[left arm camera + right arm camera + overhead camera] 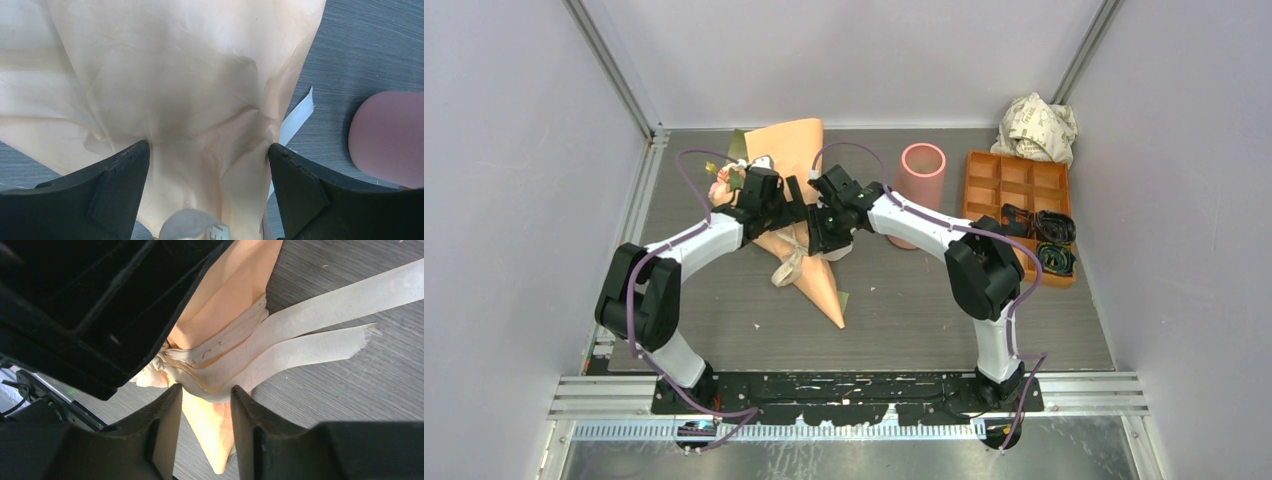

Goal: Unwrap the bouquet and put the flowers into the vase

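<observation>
The bouquet (822, 288) lies on the table as a peach paper cone, tip toward the arms, with a beige ribbon (786, 268) tied round its narrow part. Pink flowers (720, 187) peek out at its wide end, left of my left wrist. My left gripper (796, 205) is open; its fingers straddle the cone's body (190, 75), and the paper touches neither inner face. My right gripper (204, 390) is open about halfway, its tips at the ribbon band (225, 360), the cone tip showing between the fingers. The salmon-pink vase (918, 180) stands just right of both grippers.
An orange compartment tray (1014, 185) holding black cables (1044, 235) sits at the right. Crumpled white printed paper (1036, 125) lies in the back right corner. Grey walls close in the table on three sides. Long ribbon tails (320, 315) trail over the table.
</observation>
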{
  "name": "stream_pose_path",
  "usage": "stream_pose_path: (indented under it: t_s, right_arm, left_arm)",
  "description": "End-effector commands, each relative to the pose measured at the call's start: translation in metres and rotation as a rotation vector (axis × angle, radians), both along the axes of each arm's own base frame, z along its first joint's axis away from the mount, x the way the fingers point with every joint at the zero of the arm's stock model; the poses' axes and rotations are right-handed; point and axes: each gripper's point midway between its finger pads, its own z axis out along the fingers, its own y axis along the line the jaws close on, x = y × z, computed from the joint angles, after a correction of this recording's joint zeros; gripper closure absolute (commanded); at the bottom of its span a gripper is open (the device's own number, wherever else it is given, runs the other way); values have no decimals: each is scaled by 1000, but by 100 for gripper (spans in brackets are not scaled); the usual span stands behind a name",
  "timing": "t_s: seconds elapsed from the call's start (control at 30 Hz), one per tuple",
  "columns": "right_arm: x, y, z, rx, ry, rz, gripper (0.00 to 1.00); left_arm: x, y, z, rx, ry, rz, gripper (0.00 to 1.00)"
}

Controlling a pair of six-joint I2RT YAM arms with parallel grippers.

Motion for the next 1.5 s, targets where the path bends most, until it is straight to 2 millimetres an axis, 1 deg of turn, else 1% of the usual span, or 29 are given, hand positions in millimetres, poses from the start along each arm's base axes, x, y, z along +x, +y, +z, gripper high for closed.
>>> stream_pose_path:
  t_s: [0.0,0.03,0.07,0.17,0.3,0.43,0.57,0.7,0.8,0.9,1.03,1.13,1.23,1.3,1.37,1.47]
  right_arm:
    - [4,18,19,82,-30,34,62]
    - [4,17,20,83,-29,30,70]
    - [3,16,20,82,-29,26,76]
    - [4,14,24,76,-43,18,83]
    - [5,11,32,74,-63,9,89]
    - [5,9,45,81,-76,4,91]
    - [2,5,68,108,-104,-1,93]
    - [-1,-1,98,134,-151,-7,94]
    - [-4,-8,126,153,-200,-4,95]
    - [-6,-13,148,167,-235,-2,95]
    - [-10,-19,172,189,-278,-3,94]
    - [-11,-23,183,192,-300,-1,93]
    - [-12,-25,188,188,-308,-1,92]
    - [-13,-27,195,197,-323,-2,92]
    - [-13,-31,209,203,-356,-6,92]
    - [-11,-44,241,190,-441,-15,92]
  left_arm:
    - [18,1,15,-27,-62,18,12]
    - [18,1,13,-26,-58,18,12]
    - [18,1,12,-28,-56,19,12]
    - [19,1,7,-28,-46,20,12]
    - [21,1,-1,-25,-31,23,12]
    - [22,3,-15,-19,-1,35,13]
    - [23,7,-34,-11,38,51,13]
    - [22,10,-54,-11,85,62,14]
    - [21,11,-65,-16,113,67,15]
    - [21,11,-72,-21,130,67,15]
    - [20,13,-80,-19,152,69,15]
    - [19,13,-86,-17,163,67,15]
    - [19,13,-90,-21,173,67,15]
    - [19,13,-92,-20,178,66,15]
    - [18,14,-95,-17,186,68,15]
    - [17,15,-100,-17,196,69,15]
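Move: The right hand's open fingers already straddle the ribbon, its strand about 1 cm below the hand point; the ribbon's knot is some 3 cm to the left and 2 cm down, and the vase stands about 19 cm right and 4 cm ahead. The left hand hovers roughly 7 cm above the wrapping's middle, which is 1 cm to its left; the flowers are 14 cm left and 4 cm ahead of it, and the ribbon about 8 cm back. The right fingers pinch the ribbon and pull up 15 cm; the left sinks 6 cm onto the wrapping. ##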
